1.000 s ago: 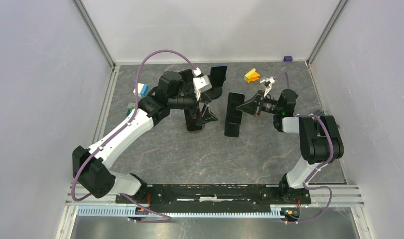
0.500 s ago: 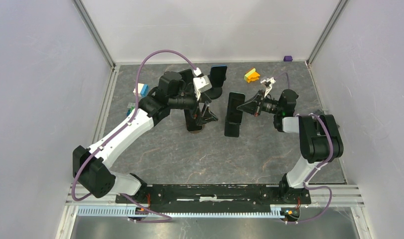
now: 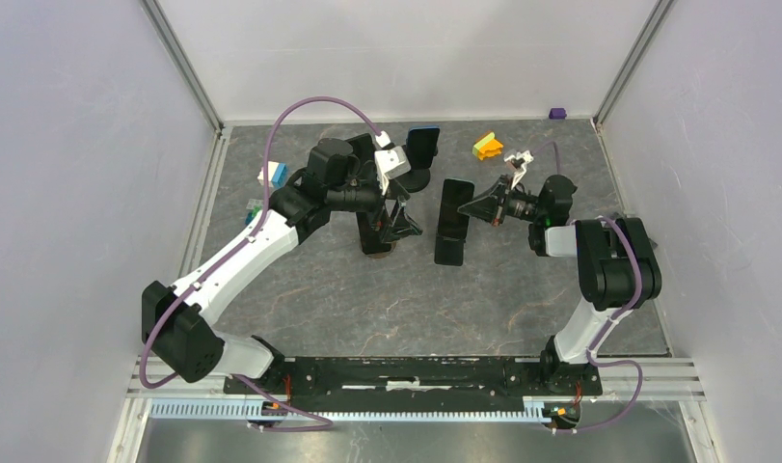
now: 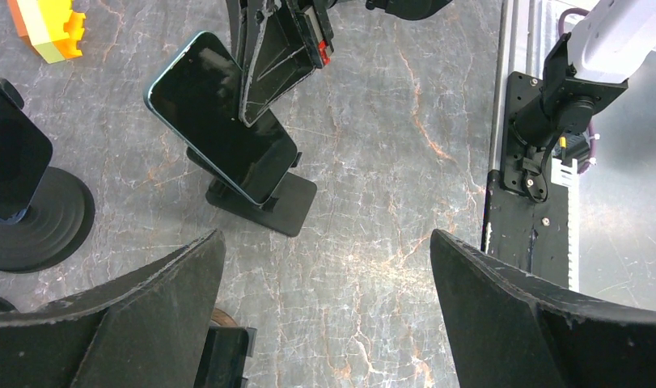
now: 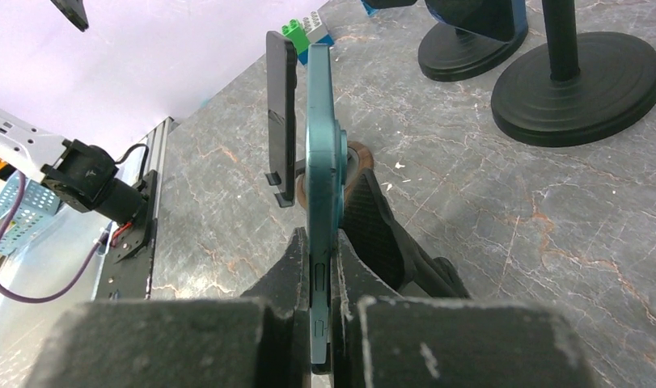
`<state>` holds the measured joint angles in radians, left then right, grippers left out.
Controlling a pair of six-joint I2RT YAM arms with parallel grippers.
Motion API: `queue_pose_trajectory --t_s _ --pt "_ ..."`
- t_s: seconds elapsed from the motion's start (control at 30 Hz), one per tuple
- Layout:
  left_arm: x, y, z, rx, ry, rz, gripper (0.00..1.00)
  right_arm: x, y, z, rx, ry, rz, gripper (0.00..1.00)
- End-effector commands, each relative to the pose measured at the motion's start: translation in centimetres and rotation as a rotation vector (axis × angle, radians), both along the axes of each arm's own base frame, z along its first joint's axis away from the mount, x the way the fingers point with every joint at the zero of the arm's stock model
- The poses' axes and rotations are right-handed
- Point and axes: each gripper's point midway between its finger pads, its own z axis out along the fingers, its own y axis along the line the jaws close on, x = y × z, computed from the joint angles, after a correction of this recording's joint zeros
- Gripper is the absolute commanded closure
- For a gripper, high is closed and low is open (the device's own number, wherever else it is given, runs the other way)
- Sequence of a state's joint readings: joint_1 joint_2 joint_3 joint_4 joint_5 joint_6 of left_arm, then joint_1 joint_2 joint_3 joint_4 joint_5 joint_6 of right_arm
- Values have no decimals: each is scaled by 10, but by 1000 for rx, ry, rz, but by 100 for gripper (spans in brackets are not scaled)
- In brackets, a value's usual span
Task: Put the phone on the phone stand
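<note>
The phone (image 4: 219, 113) is a dark-screened slab with a teal rim. It leans tilted against a black phone stand with a flat base (image 4: 268, 202). My right gripper (image 5: 320, 242) is shut on the phone's teal edge (image 5: 320, 162), one finger on each face. In the top view the phone (image 3: 452, 220) stands mid-table with the right gripper (image 3: 473, 206) on its right side. My left gripper (image 3: 406, 224) hovers just left of the phone. It is open wide (image 4: 326, 242), with table and part of a black stand showing between its fingers.
A second black stand (image 3: 372, 230) on a brown disc sits under my left gripper. Another phone (image 3: 422, 147) rests on a round-base stand at the back. Toy blocks lie around: yellow-orange (image 3: 487, 146), blue-white (image 3: 273, 175) and purple (image 3: 557, 113). Metal rails border the table.
The right arm's elbow has shifted very slightly. The phone and both grippers stay where they were.
</note>
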<state>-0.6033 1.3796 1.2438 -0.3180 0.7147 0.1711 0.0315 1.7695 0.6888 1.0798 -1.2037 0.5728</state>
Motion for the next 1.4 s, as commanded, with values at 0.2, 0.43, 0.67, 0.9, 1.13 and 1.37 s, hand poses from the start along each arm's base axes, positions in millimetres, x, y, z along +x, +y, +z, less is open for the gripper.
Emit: queue_pose_trajectory --t_s 0.2,0.43,0.67,0.9,1.13,1.37 --pt "-4 -5 9 -41 5 -21 0 5 -4 -16 -89 -57 9 95" --pt "-4 -5 7 -39 15 -23 0 6 -5 -16 -104 -64 5 89" --pt "-4 -6 6 -39 21 -27 0 7 -6 -10 -103 -81 3 81" --pt "-5 -7 5 -40 32 -33 0 6 -8 -8 -101 -85 2 73" --pt "-6 -7 7 -46 30 -34 0 4 -9 -7 -99 -88 6 67" --pt "-6 -7 7 -46 33 -36 0 0 -10 -4 -98 -98 8 63"
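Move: The phone stand the phone is going onto has its middle about 2 cm back from the right hand, 3 cm to its left and 6 cm below; the phone, pinched at its right edge, has its middle some 3 cm left of the fingers. Another phone on a round-based stand is about 23 cm left and 4 cm back, and a tall stand's phone about 14 cm ahead and 11 cm left. From the left hand, the phone stand is roughly 7 cm ahead, 13 cm right and 17 cm below. The phone, upright and leaning back, is lowered about 2 cm by the right hand, its bottom edge into the stand's front lips and its back towards the rest, the fingertips dipping some 5 degrees. The hand then stops and the fingers open steadily to about a third of their range beside the phone's right edge, with barely any drift. ##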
